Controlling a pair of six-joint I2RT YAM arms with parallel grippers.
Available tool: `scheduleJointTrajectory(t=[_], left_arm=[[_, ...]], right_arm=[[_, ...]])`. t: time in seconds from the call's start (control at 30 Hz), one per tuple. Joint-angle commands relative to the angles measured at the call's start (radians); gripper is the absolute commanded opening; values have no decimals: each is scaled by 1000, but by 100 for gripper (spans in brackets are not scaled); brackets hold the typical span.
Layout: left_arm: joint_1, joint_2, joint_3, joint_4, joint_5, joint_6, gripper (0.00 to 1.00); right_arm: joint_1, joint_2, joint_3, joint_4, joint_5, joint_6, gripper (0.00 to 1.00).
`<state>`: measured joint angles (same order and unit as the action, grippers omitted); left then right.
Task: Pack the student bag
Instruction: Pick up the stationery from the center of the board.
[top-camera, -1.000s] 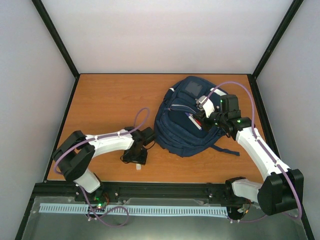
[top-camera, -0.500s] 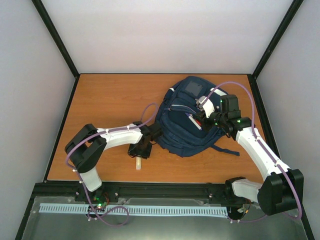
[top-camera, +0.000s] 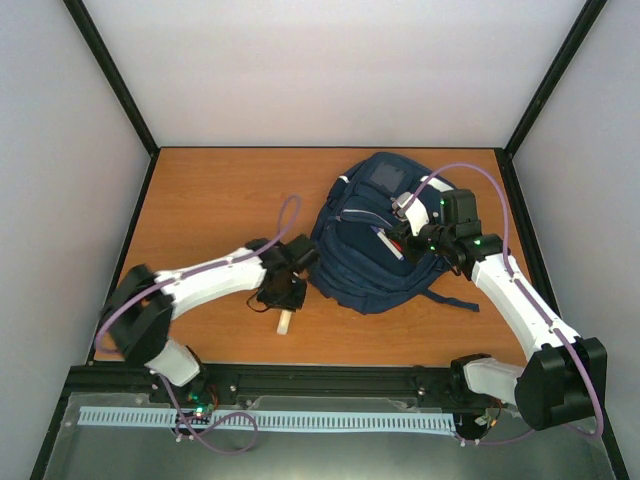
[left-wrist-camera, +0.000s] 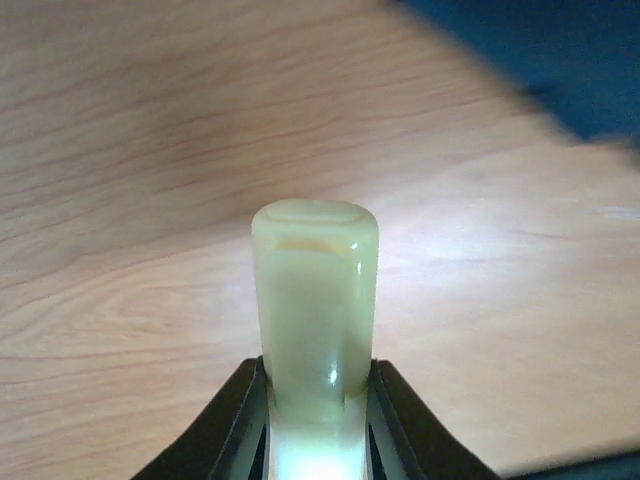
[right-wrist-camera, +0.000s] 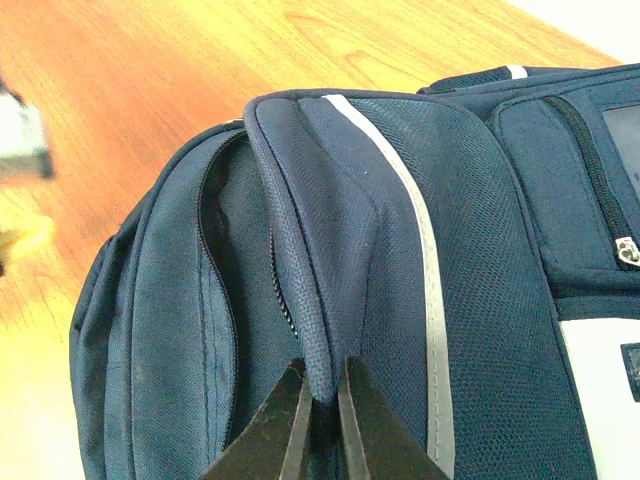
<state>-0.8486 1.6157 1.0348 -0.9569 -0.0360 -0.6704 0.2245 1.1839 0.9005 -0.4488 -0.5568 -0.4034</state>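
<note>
The student bag (top-camera: 372, 268), a navy backpack with a thin white stripe, lies on the right half of the wooden table (top-camera: 210, 200). My right gripper (top-camera: 407, 233) is shut on a fold of its fabric beside the open zipper; in the right wrist view the jaws (right-wrist-camera: 322, 388) pinch that raised edge of the bag (right-wrist-camera: 420, 260). My left gripper (top-camera: 282, 303) is just left of the bag, low over the table. It is shut on a pale yellow-green stick (left-wrist-camera: 315, 290), which pokes out past the fingertips (top-camera: 284, 323).
A red and white item (top-camera: 388, 244) shows in the bag's opening. A dark strap (top-camera: 452, 299) trails from the bag toward the right arm. Black frame posts and pale walls border the table.
The left gripper has closed on the pale stick, which was lying loose on the table. The left arm has risen a little and moved slightly rightward. The right arm and bag have not moved.
</note>
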Motion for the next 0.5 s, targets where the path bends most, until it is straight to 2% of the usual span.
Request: scheduleJointTrajectory(t=[0.0, 0.07, 0.17, 0.33, 0.47], left_arm=[[-12, -221, 48, 127, 221, -10, 8], [-11, -278, 37, 244, 327, -56, 8], [-12, -302, 18, 429, 400, -147, 8], [-12, -225, 14, 724, 435, -290, 7], [-12, -145, 56, 841, 404, -340, 7]], right_arm=[[-12, 3, 24, 18, -11, -10, 8], [-11, 3, 24, 18, -12, -10, 8], [-11, 3, 25, 19, -9, -11, 8], [-12, 2, 23, 22, -12, -5, 8], [-12, 2, 20, 25, -11, -4, 8]])
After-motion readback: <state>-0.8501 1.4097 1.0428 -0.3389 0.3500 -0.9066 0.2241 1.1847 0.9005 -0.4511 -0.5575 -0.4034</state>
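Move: The left gripper already has the yellow marker, just off the table. The open pocket of the student bag, with the pens in it, lies about 20 cm to its right, 12 cm ahead and some 7 cm higher; the bag's near left corner is about 7 cm to the right and 5 cm ahead. The right gripper, pinching the pocket's flap, is roughly 21 cm right, 13 cm ahead and 14 cm above. From the right gripper the pocket's pens lie about 8 cm below, 2 cm back and 2 cm left. Bring the left gripper up and to the right in one fast arc, about 14 cm each way, easing forward a little at the end as the climb levels off, to carry the yellow marker over the bag's near left part towards the open pocket. Swing the fingers some 50 degrees from straight down to point rightward and down, keeping the grip. Keep the right gripper still on the flap. ##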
